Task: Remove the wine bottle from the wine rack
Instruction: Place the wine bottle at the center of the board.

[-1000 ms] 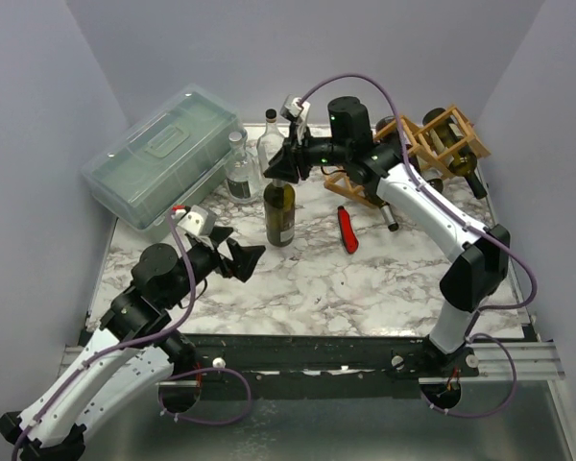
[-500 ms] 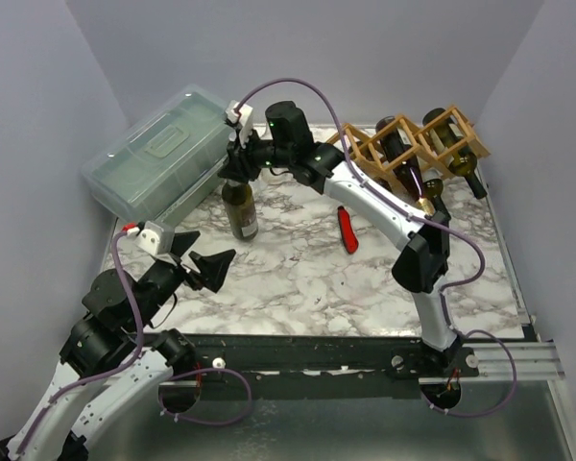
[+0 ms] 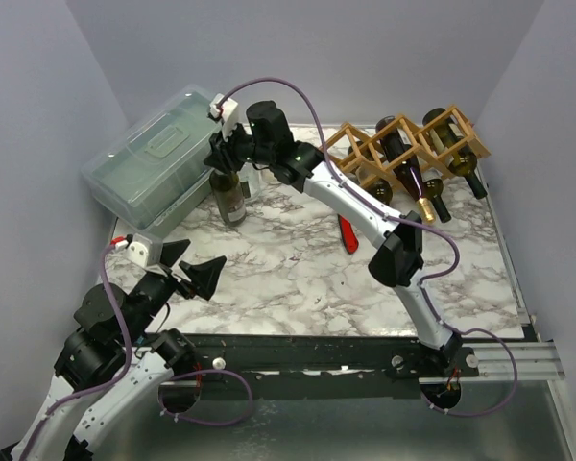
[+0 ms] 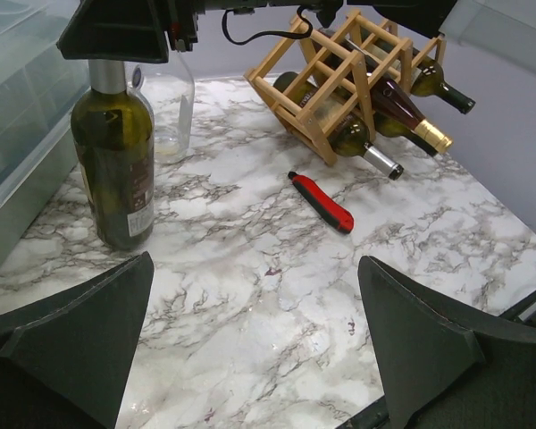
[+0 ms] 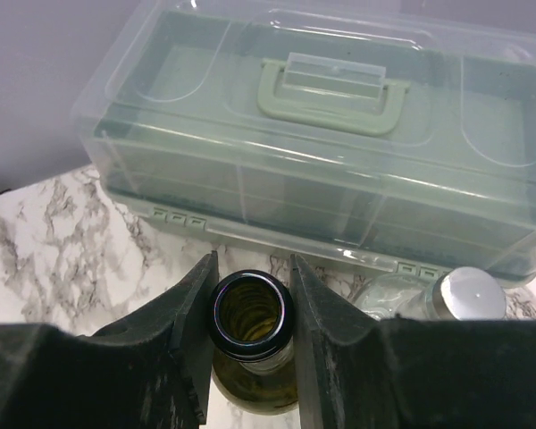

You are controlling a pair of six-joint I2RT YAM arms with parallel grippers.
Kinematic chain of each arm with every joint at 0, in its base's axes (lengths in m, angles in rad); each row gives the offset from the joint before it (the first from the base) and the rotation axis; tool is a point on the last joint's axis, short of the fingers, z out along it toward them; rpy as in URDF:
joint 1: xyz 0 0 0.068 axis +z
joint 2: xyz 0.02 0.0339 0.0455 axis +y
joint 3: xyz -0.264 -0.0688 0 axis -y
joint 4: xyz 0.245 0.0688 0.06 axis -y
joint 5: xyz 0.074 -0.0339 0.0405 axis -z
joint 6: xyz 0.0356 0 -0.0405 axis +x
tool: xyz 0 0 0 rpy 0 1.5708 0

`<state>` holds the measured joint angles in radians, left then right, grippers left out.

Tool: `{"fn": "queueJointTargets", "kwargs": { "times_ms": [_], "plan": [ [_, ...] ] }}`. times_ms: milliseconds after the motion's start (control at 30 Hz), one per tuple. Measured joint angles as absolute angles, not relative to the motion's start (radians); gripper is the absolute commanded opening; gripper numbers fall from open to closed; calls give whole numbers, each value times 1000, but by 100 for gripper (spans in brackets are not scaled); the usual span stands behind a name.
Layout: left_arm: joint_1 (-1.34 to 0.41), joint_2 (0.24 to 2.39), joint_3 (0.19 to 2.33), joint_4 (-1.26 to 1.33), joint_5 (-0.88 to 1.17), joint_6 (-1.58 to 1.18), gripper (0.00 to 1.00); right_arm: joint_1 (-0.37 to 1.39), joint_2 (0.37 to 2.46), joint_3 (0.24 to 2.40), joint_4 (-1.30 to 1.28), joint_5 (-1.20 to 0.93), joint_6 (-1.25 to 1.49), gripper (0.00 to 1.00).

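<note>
A dark green wine bottle [image 3: 230, 199] stands upright on the far left of the marble table, close to the plastic box. My right gripper [image 3: 227, 159] is shut on its neck from the side. In the right wrist view both fingers press the sides of the bottle's open mouth [image 5: 250, 315], with the right gripper [image 5: 251, 286] centred on it. The bottle [image 4: 118, 170] also shows in the left wrist view, its base at the tabletop. The wooden wine rack [image 3: 403, 152] sits far right, well apart, with other bottles lying in it. My left gripper [image 3: 197, 265] hangs open and empty near the front left.
A translucent green lidded box [image 3: 158, 154] lies along the far left, just behind the held bottle. A clear glass bottle [image 4: 171, 107] with a silver cap [image 5: 469, 290] stands right beside it. A red utility knife [image 3: 348, 233] lies mid-table in front of the rack [image 4: 339, 80].
My right arm has carried the upright bottle leftward from mid-table to beside the plastic box. My left arm has drawn back toward the near left edge, still open.
</note>
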<state>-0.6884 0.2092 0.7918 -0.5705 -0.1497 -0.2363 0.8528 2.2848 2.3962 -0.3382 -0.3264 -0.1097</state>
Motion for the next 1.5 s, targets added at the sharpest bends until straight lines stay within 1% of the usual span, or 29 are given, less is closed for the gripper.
{"fn": "queueJointTargets", "kwargs": {
  "times_ms": [267,500,633,867,1000,1133,1233,1333,1500],
  "plan": [
    [-688,167,770,-577,-163,-255,99,856,2360,2468,-306,-279,-93,0],
    [-688,155,766,-579,-169,-266,99,862,2380,2473,-284,-256,-86,0],
    [-688,155,761,-580,-170,-269,99,865,2381,2473,-278,-250,-79,3],
    [-688,155,760,-583,-170,-274,99,865,2389,2473,-259,-250,-65,18],
    [-688,154,755,-586,-170,-278,99,867,2396,2473,-239,-250,-61,26],
    [-688,153,753,-586,-170,-282,99,871,2397,2473,-236,-249,-61,39],
    [-688,150,751,-586,-170,-285,99,874,2397,2473,-228,-249,-58,51],
    [-688,148,748,-587,-170,-288,99,875,2397,2473,-194,-249,-57,60],
    [-688,147,744,-587,-170,-290,99,876,2397,2473,-169,-249,-53,70]
  ]
}}
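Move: My right hand still grips the wine bottle by its neck. The spot where it will stand is about 2 cm ahead, 3 cm left and some 29 cm below. The labelled clear bottle stands roughly 8 cm ahead and 3 cm right, the black-capped clear bottle 13 cm ahead and 11 cm right, and the green box's middle 12 cm ahead and 18 cm left. From my left hand, the spot is some 27 cm ahead and 5 cm right. I ease the hanging wine bottle forward and left towards the green box while lowering it about 1.5 cm onto the marble board, then creep a little farther left, some 3 cm in all. Only then do I open my right fingers, letting go of the neck on both sides as the hand rises about 1.5 cm with a slight roll. ##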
